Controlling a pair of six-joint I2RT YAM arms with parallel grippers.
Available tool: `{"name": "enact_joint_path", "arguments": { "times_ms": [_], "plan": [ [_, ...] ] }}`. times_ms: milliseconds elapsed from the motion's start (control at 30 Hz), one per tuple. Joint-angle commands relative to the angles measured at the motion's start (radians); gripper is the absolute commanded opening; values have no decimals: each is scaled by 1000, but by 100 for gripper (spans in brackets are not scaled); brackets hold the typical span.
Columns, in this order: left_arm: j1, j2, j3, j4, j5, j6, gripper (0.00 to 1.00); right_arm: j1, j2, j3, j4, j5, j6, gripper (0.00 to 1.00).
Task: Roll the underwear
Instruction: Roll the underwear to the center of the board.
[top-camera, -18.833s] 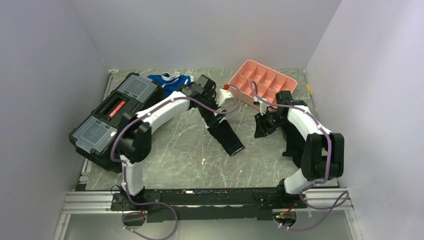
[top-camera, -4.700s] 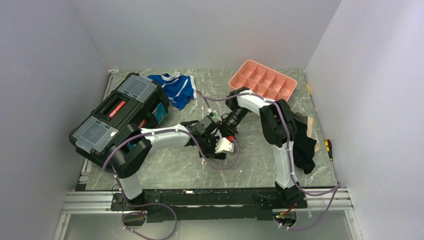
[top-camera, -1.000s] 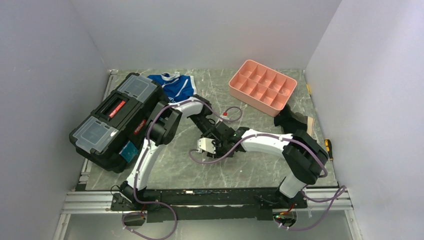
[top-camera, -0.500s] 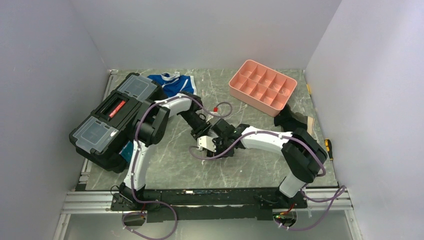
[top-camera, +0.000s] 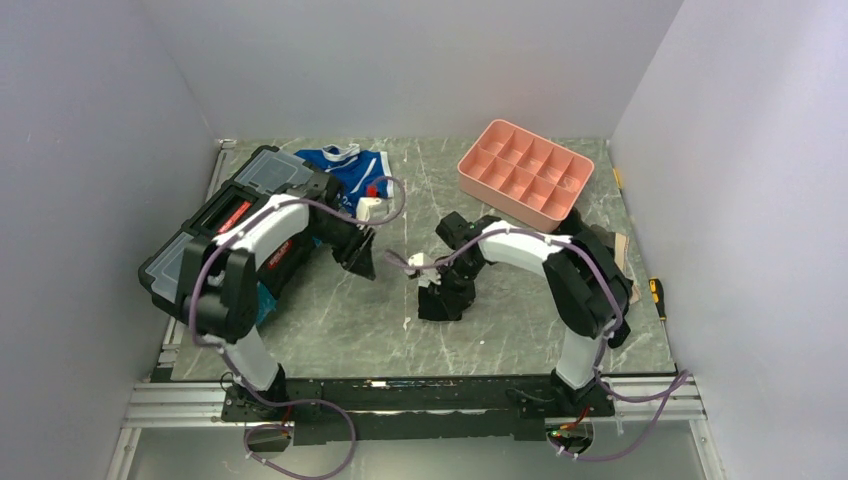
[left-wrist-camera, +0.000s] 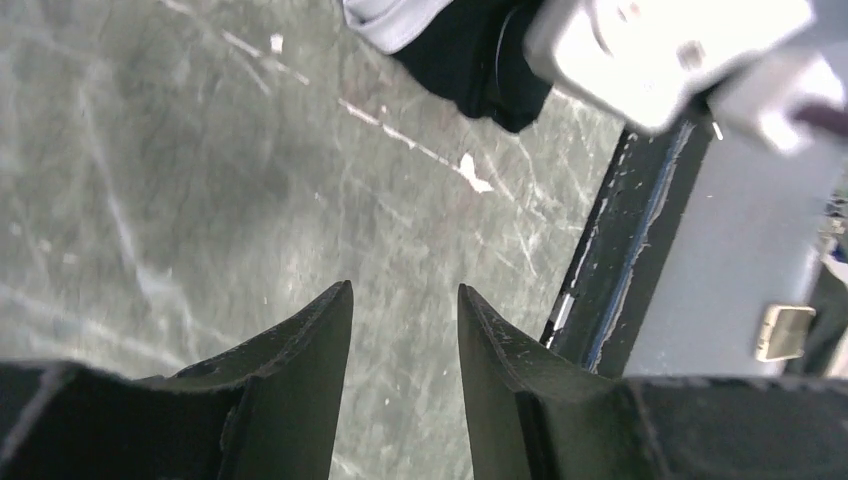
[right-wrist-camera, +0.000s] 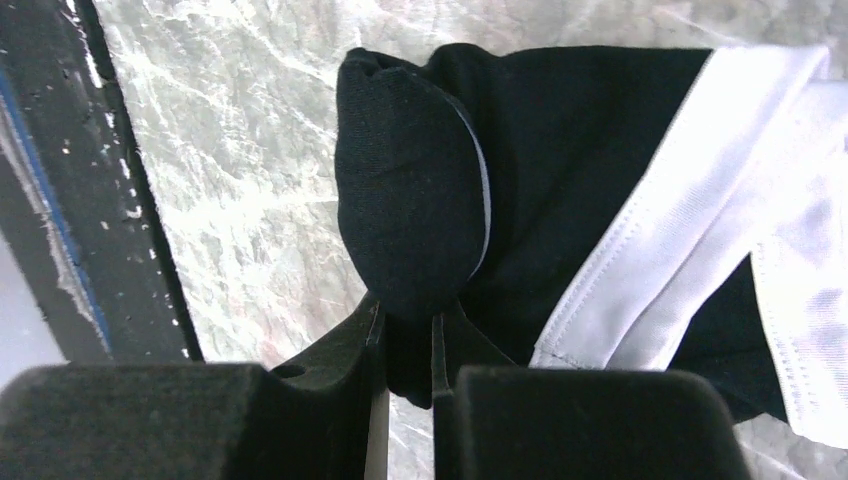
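Observation:
The underwear (right-wrist-camera: 560, 150) is black fabric with a white side stripe, bunched into a thick fold on the marble tabletop. My right gripper (right-wrist-camera: 405, 322) is shut on the lower edge of that fold. In the top view the underwear (top-camera: 441, 305) is a small dark lump at mid-table under the right gripper (top-camera: 438, 286). My left gripper (top-camera: 360, 262) hangs to its left, apart from it, near the toolbox. The left gripper (left-wrist-camera: 405, 296) is open over bare table with nothing between its fingers. The underwear (left-wrist-camera: 470, 62) lies ahead of it at the top of that view.
A black toolbox (top-camera: 235, 235) fills the left side. A blue-and-white shirt lies at the back beside it. A pink compartment tray (top-camera: 525, 170) stands at the back right, with a dark cloth (top-camera: 590, 240) in front of it. The table's black front rail (left-wrist-camera: 620, 250) runs nearby.
My left gripper has opened and drawn back leftward, away from the underwear. The right arm has swung its elbow toward the back while its gripper stays on the fabric.

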Motion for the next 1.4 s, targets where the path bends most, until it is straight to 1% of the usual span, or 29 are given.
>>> {"name": "enact_joint_path", "arguments": {
  "times_ms": [0,167,267,333,467,533,700,800,933,1033,1133,1233,1367],
  "plan": [
    [11,-219,-158,169,-91,-53,49,-71,106,127,-189,-154,-93,0],
    [6,-451,-321,312,-195,-63,51,-124,278,297,-365,-259,-178,0],
    [-34,-574,-409,381,-255,-38,52,-141,404,400,-492,-308,-237,0],
    [-91,-645,-447,412,-316,-10,56,-151,471,448,-558,-334,-272,0],
    [-306,-713,-499,484,-491,35,64,-161,543,494,-609,-355,-293,0],
    [-400,-691,-496,518,-570,49,65,-166,561,500,-616,-367,-298,2],
    [-607,-583,-469,634,-685,102,67,-175,587,518,-615,-375,-282,2],
    [-686,-464,-440,694,-740,132,68,-175,580,512,-602,-369,-268,2],
    [-719,-313,-382,721,-742,144,69,-174,568,502,-587,-359,-258,2],
    [-732,-230,-338,718,-732,143,74,-175,565,500,-582,-356,-254,2],
    [-736,-169,-312,714,-729,146,76,-175,561,495,-575,-353,-250,3],
    [-737,-134,-308,713,-728,149,75,-175,560,493,-570,-351,-247,3],
    [-737,-93,-296,695,-712,149,69,-175,564,493,-570,-348,-245,3]
  ]
}}
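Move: The underwear's rolled near edge lies roughly 14 cm to the left hand's right, about 7 cm nearer the base and some 9 cm below it. The white waistband is some 5 cm beyond the roll, and the blue shirt about 19 cm ahead of the left hand and 4 cm to its left, 10 cm below. The right hand already pinches the roll, whose middle is level with it, about 4 cm to its left and 1 cm lower. Still pinching the roll, the right hand turns it forward about 40 degrees almost on the spot, its fingertips swinging back towards the base, then holds still. The left hand first loops back, up and slightly left, then sweeps about 16 cm right and 10 cm down to the roll's left end, rolling its wrist some 60 degrees and opening wider to straddle the roll beside the right gripper. ##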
